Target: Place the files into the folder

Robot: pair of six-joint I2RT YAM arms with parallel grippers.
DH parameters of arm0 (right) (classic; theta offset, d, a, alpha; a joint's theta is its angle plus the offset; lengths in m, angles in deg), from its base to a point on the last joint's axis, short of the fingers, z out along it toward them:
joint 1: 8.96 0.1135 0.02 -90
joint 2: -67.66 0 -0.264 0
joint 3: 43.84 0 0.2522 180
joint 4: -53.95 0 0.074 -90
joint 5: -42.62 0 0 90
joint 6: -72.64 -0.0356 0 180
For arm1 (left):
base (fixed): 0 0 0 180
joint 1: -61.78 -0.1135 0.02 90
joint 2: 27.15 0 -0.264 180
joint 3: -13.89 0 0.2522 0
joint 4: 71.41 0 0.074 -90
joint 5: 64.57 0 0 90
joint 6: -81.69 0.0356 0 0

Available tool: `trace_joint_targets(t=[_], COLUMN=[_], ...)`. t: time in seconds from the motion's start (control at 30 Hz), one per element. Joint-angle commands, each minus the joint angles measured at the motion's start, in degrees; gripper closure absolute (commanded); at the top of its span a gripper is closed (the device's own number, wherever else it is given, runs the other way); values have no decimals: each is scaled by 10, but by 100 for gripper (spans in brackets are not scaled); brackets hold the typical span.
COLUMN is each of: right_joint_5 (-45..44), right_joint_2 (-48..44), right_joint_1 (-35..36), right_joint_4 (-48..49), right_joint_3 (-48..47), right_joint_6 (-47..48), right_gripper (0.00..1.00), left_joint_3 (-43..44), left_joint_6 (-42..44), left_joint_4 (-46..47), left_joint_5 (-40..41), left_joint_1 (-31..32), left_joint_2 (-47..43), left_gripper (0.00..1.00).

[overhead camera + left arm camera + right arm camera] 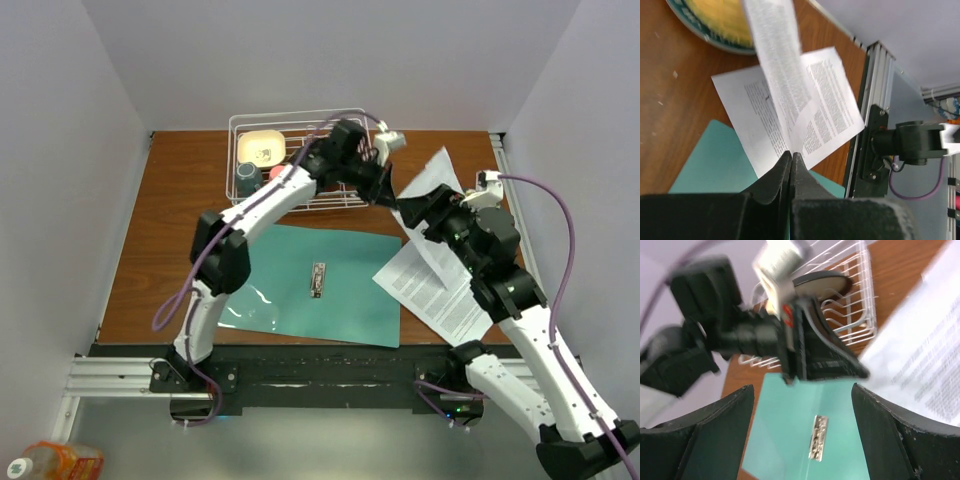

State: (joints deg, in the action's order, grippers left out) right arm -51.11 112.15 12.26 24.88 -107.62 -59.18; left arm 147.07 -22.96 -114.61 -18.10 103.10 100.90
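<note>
The teal folder (330,290) lies open and flat mid-table, its metal clip (318,279) at the spine. My left gripper (396,202) reaches over the folder's far right corner, shut on the edge of one white printed sheet (435,172), which hangs lifted and curled. In the left wrist view the jaws (791,155) pinch that sheet (774,60) above another sheet (832,105) lying flat. More files (440,295) lie right of the folder. My right gripper (412,213) stands open just beside the left one, nothing between its fingers (802,389), with the folder (785,440) below.
A white wire rack (300,160) holding a cream dish, a dark cup and a red item stands at the back, right behind the left gripper. A round teal-rimmed dish with yellow inside (715,25) shows in the left wrist view. The metal rail (300,365) runs along the near edge.
</note>
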Motion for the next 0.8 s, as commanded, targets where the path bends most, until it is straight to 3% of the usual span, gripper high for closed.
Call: trace_joint_targets(t=[0.0, 0.13, 0.27, 0.43, 0.57, 0.77], right_joint_5=[100, 176, 216, 218, 199, 188], right_joint_2=[-5, 16, 94, 217, 287, 295], right_joint_1=[1, 1, 3, 31, 80, 113], right_joint_4=[29, 114, 308, 514, 528, 497], right_joint_3=[1, 28, 63, 81, 43, 80], right_joint_6=[7, -54, -165, -287, -272, -246], right_gripper=[18, 18, 18, 18, 18, 18], left_joint_3=[36, -90, -230, -371, -420, -374], left_joint_6=[-24, -105, -158, -154, -188, -238], left_joint_4=[31, 136, 193, 187, 212, 235], left_joint_5=[7, 19, -3, -11, -42, -51], left_joint_1=[-67, -168, -273, -310, -310, -310], left_joint_2=[-118, -242, -329, -390, -398, -390], left_gripper=[100, 100, 100, 100, 100, 100])
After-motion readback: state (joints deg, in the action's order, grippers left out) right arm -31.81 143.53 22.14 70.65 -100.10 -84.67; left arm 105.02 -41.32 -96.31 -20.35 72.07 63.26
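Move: My left hand holds the lifted sheet; the open folder's middle lies about 19 cm to its left, 9 back and 17 below. From that hand, the dish rack is some 18 cm ahead, 20 left and 13 lower, and the second sheet about 13 back, 11 right and 17 below. My empty right hand has the lifted sheet's middle about 5 cm ahead, 5 right and 13 below. Keeping its pinch on the sheet, I swing my left hand fast up and left, nearly 20 cm up before sinking again, ending 25 cm left and 8 higher, with the wrist turned some 35 degrees counter-clockwise. My right hand, fingers still wide open, follows the sheet leftwards about 16 cm, dipping 5, rolling its left side up and turning counter-clockwise. ##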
